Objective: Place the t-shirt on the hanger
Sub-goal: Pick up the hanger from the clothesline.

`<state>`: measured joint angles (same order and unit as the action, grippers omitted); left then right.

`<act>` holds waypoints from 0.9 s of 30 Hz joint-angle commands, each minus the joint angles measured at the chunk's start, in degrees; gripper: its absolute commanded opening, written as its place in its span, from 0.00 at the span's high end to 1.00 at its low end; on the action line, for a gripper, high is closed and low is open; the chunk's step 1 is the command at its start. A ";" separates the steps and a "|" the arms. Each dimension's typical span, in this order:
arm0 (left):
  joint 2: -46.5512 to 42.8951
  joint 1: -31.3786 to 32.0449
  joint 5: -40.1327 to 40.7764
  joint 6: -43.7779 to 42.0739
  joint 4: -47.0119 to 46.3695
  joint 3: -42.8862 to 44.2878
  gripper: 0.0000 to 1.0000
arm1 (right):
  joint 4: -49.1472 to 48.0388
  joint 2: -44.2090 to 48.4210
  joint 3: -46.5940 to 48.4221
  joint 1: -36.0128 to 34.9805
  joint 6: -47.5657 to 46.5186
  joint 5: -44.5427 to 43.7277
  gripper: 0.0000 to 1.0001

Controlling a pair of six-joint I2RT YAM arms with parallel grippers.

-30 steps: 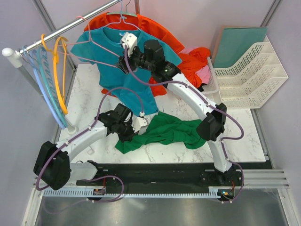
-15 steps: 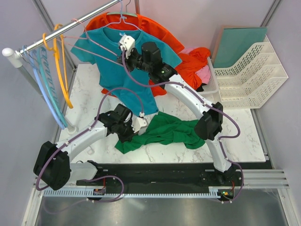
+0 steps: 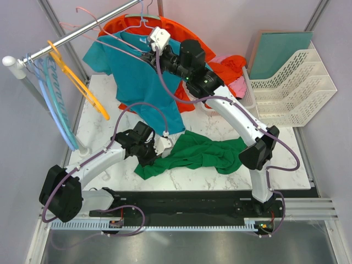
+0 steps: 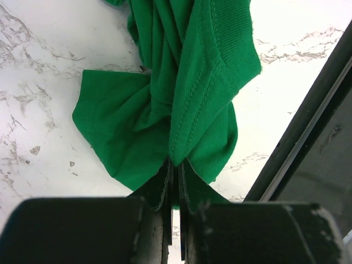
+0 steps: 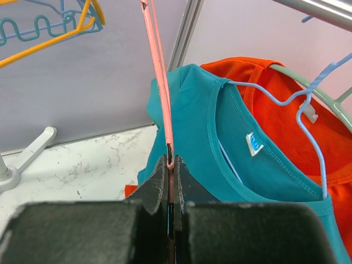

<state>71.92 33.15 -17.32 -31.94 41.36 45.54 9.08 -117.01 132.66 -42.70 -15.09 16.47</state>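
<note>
The dark green t-shirt [image 3: 201, 153] lies crumpled on the marble table, near the front. My left gripper [image 3: 154, 157] is shut on a fold of its edge [image 4: 190, 99], low over the table; the jaws [image 4: 176, 165] pinch the cloth. My right gripper [image 3: 145, 55] is raised in front of the hanging teal shirt. It is shut on the thin pink wire hanger [image 5: 159, 82], whose wire runs up and left from the jaws [image 5: 171, 162] towards the rail [image 3: 110, 39]. I cannot tell whether its hook still rests on the rail.
A teal t-shirt [image 3: 144, 82] hangs on a light blue hanger [image 5: 300, 104], with an orange-red shirt [image 3: 184, 33] behind it. An orange hanger [image 3: 77, 77] and light blue hangers [image 3: 52, 96] hang from the metal rail [image 3: 60, 45]. White trays [image 3: 291, 88] and piled garments [image 3: 231, 71] sit back right.
My right gripper has moved up and to the right with the pink hanger. The orange hanger has swung out to the right. The left arm and green t-shirt have not moved.
</note>
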 commanded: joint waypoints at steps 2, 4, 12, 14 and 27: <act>-0.03 0.16 0.80 -1.02 -1.20 0.25 0.92 | -1.00 5.56 -5.47 0.42 -2.92 -1.18 1.00; 0.15 0.16 0.71 -0.93 -1.11 0.17 0.92 | 0.67 7.84 -7.76 1.21 -2.66 -0.92 1.00; 0.94 0.16 0.53 -1.28 -1.02 1.22 0.92 | 5.06 17.95 -17.51 6.47 0.41 4.62 1.00; 1.29 0.16 0.45 -1.28 -1.11 1.65 0.92 | 6.47 20.67 -18.75 8.06 1.46 8.04 1.00; 0.94 -0.01 0.10 -0.58 -2.07 2.54 0.93 | 36.74 44.40 -43.70 36.33 -11.51 24.65 1.00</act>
<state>73.21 33.15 -16.67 -31.97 41.32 45.82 31.33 -78.02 94.00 -14.66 -18.74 33.85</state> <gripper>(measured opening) 0.075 0.022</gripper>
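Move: The right hand already grips the pink hanger by one lower corner; the green t-shirt it is meant for lies about 20 cm back, 16 cm right and 43 cm below. The hung teal shirt is about 8 cm ahead, 2 cm left and 17 cm lower; the yellow hangers are 20 cm left, 8 cm back, about level. The left hand pinches the green t-shirt, whose middle is 3 cm ahead, 16 cm right, 4 cm below. Keeping its pinch on the pink hanger, the right hand sweeps about 26 cm right, away from the clothesline. ##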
